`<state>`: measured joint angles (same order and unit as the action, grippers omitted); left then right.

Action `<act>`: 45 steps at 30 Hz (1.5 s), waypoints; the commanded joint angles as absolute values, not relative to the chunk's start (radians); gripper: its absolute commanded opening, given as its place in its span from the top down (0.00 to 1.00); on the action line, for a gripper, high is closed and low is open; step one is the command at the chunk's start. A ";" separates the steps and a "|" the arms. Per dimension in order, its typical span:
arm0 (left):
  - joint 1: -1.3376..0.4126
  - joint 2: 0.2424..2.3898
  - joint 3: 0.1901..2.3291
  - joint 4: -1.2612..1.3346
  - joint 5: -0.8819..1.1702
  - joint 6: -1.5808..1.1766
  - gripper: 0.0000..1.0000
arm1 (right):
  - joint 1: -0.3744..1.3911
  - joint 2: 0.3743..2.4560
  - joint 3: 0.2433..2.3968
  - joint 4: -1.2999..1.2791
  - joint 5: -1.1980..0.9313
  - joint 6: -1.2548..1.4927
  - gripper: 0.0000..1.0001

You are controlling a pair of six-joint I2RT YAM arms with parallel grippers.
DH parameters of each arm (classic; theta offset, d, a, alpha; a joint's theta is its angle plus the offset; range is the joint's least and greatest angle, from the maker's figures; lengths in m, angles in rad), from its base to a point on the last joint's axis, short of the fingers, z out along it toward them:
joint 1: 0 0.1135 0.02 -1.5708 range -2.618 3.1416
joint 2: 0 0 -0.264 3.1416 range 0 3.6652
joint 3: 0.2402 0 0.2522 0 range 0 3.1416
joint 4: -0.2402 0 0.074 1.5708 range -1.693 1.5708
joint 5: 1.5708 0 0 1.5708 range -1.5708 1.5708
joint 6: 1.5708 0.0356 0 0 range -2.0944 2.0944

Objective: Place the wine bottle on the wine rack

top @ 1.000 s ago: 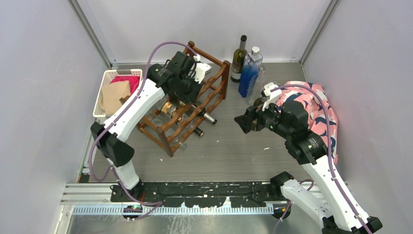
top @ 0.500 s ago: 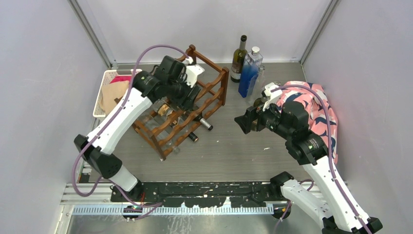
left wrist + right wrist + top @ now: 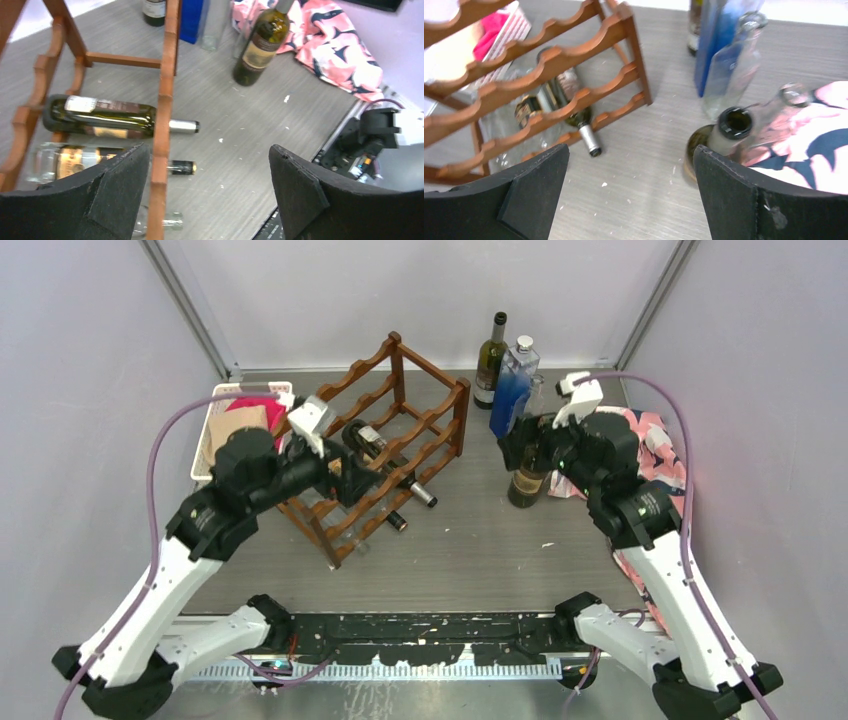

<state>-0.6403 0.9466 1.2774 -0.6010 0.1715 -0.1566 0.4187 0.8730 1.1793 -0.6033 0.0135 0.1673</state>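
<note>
The dark reddish-brown wine rack (image 3: 400, 425) stands left of centre with three bottles lying in it; one green bottle (image 3: 107, 116) pokes its neck out. My left gripper (image 3: 350, 480) hangs open at the rack's near face. A front rail (image 3: 162, 125) passes just inside its left finger (image 3: 115, 190), and nothing is gripped. A wine bottle (image 3: 527, 480) stands upright on the table, its open mouth (image 3: 734, 122) next to my right finger (image 3: 744, 200). My right gripper (image 3: 517, 445) is open just above and left of it, holding nothing.
A dark bottle (image 3: 489, 360), a blue bottle (image 3: 512, 390) and a clear glass bottle (image 3: 734, 65) stand at the back. A pink patterned cloth (image 3: 655, 445) lies at the right under my right arm. A white basket (image 3: 213, 435) with cloths sits left of the rack.
My left gripper has opened and drawn back from the rack's top toward the near left, with the bottles still in the bottom row. My right gripper moved back over the standing bottle and widened.
</note>
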 commanded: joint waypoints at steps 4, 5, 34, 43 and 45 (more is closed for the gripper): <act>-0.638 0.729 1.046 -0.346 0.293 -0.359 0.12 | 0.362 1.007 1.411 -0.742 0.285 0.139 0.01; -0.637 0.711 1.036 -0.344 0.304 -0.368 0.12 | 0.350 1.027 1.423 -0.753 0.294 0.135 0.02; -0.637 0.626 0.948 -0.301 0.443 -0.421 0.13 | 0.253 1.280 1.390 -0.717 0.213 0.133 0.36; -0.637 0.620 0.939 -0.280 0.480 -0.433 0.13 | 0.250 1.264 1.370 -0.706 0.202 0.131 0.61; -0.637 0.626 0.935 -0.264 0.500 -0.441 0.13 | 0.250 1.255 1.369 -0.705 0.205 0.127 0.71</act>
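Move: Ahead and to the right of the open right hand stands the wine bottle, its middle about 8 cm forward, 6 cm right and 16 cm below. A clear carafe is some 4 cm beyond the bottle and 5 cm to its right; the blue bottle stands about 15 cm beyond it and 4 cm to its left. The rack is about 12 cm ahead and 27 cm left of this hand. From the left hand the wine bottle lies roughly 12 cm forward and 29 cm right. Rising about 3 cm at first while going forward and right, the right hand then sinks some 10 cm onto the wine bottle's neck, tipping down and turning clockwise nearly 20 degrees each. The fingers close from wide open and begin to pinch the neck. Meanwhile the open, empty left hand draws back about 8 cm, its left side rolling down. ##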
